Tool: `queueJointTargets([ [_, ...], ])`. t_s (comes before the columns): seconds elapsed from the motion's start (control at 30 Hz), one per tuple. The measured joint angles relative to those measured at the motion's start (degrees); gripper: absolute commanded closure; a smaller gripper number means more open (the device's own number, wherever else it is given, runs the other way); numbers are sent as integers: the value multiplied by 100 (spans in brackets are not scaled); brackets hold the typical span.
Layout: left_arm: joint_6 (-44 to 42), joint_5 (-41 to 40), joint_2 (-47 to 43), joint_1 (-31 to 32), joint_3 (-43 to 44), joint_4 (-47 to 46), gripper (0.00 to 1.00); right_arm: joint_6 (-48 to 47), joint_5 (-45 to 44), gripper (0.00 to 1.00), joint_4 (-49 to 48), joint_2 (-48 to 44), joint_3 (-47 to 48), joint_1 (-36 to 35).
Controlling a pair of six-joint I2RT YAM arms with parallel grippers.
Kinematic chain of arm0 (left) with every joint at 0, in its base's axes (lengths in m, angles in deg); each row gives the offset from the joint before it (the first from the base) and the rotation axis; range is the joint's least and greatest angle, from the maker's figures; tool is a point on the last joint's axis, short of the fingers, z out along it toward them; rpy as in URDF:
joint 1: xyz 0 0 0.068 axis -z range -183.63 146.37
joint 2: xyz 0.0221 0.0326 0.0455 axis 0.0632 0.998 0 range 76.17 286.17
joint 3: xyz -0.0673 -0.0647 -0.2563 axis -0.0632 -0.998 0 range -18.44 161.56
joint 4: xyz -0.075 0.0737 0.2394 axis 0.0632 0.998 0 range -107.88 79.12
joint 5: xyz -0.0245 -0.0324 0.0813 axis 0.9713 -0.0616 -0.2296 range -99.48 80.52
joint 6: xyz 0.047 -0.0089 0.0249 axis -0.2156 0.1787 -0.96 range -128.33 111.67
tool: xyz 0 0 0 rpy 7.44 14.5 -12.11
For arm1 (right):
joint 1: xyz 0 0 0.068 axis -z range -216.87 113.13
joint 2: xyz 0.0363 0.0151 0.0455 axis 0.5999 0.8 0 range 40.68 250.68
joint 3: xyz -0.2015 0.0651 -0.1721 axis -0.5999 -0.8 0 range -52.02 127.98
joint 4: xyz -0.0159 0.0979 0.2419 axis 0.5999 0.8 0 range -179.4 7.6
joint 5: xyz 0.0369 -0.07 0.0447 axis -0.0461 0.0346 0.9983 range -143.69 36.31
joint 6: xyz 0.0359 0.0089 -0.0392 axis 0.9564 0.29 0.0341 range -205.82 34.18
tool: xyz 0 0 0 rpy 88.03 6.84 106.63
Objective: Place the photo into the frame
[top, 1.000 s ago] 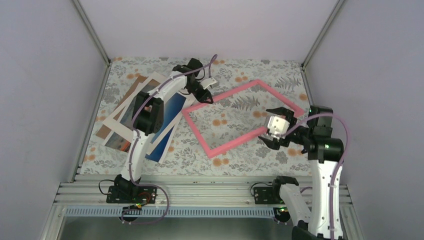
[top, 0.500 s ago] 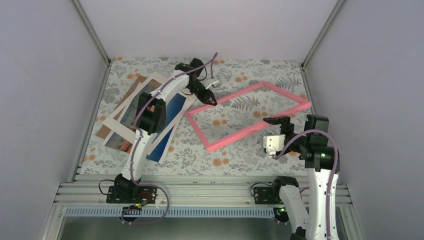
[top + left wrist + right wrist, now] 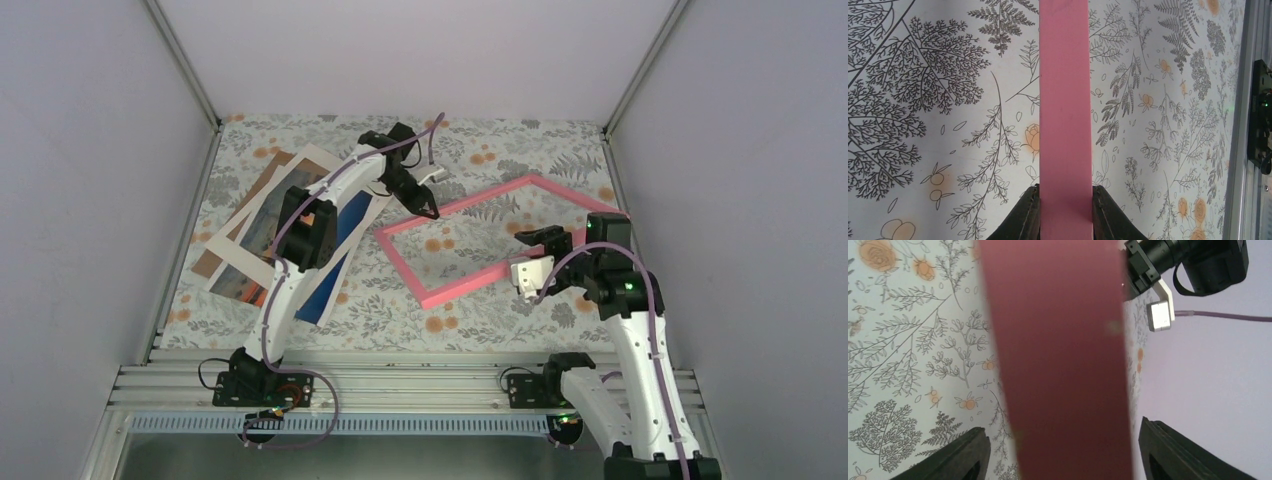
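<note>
The pink frame [image 3: 485,196] is held slanted above the flowered table cover, in the middle of the top view. My left gripper [image 3: 428,208] is shut on its far rail near the left corner. In the left wrist view the pink rail [image 3: 1065,100] runs straight up between the two black fingers [image 3: 1066,210]. My right gripper [image 3: 535,255] straddles the near rail, which looks dark red [image 3: 1058,340] up close. It [image 3: 1063,450] is open, with a gap on each side of the rail. The photo [image 3: 318,295], blue and orange, lies at the left, partly hidden under the left arm.
A white mat [image 3: 312,158] and a brown backing board [image 3: 208,262] lie stacked with the photo at the left. Pale walls close in both sides and the back. The aluminium rail with the arm bases [image 3: 400,385] runs along the near edge.
The left gripper has moved the frame to the right and a little nearer. The right gripper drew back off the frame's right corner, then came in around the near rail, jaws somewhat narrower.
</note>
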Motion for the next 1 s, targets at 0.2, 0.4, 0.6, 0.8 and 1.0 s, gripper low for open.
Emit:
queueJointTargets([
  [0.2,68,-66,0,-2,-2,-2,98,26,-420,59,-332,87,-13,-332],
  [0.4,87,-81,0,0,-2,9,84,-26,-660,97,-527,101,-26,-437],
  [0.6,17,-59,7,-17,365,286,8,74,-717,97,-570,22,-7,-461],
  [0.8,103,22,-219,-442,1080,96,0,669,-791,97,-70,341,461,-468],
  [1.0,407,-286,-1353,-1512,981,-1113,0,2133,-592,97,496,1080,1773,-468],
])
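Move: Between the right hand's still-parted fingers lies the pink frame's raised near bar, its middle about 2 cm to the left; the far bar's middle is some 21 cm ahead, 13 left and 13 lower. The left hand already pinches that far bar, whose middle is about 5 cm right and 1 ahead; from it the near bar is roughly 19 cm back, 18 right and 13 higher, the photo about 28 left, level, and 8 below. Closing on the near bar, the right fingers pinch it while that hand edges about 2 cm forward, the left hand holding the far bar still. The left fingers then open wide, let go and withdraw fast, some 20 cm up, 12 forward and 11 left, the wrist tilting up; the right keeps its grip, dips briefly, then lifts with a slight clockwise turn. ##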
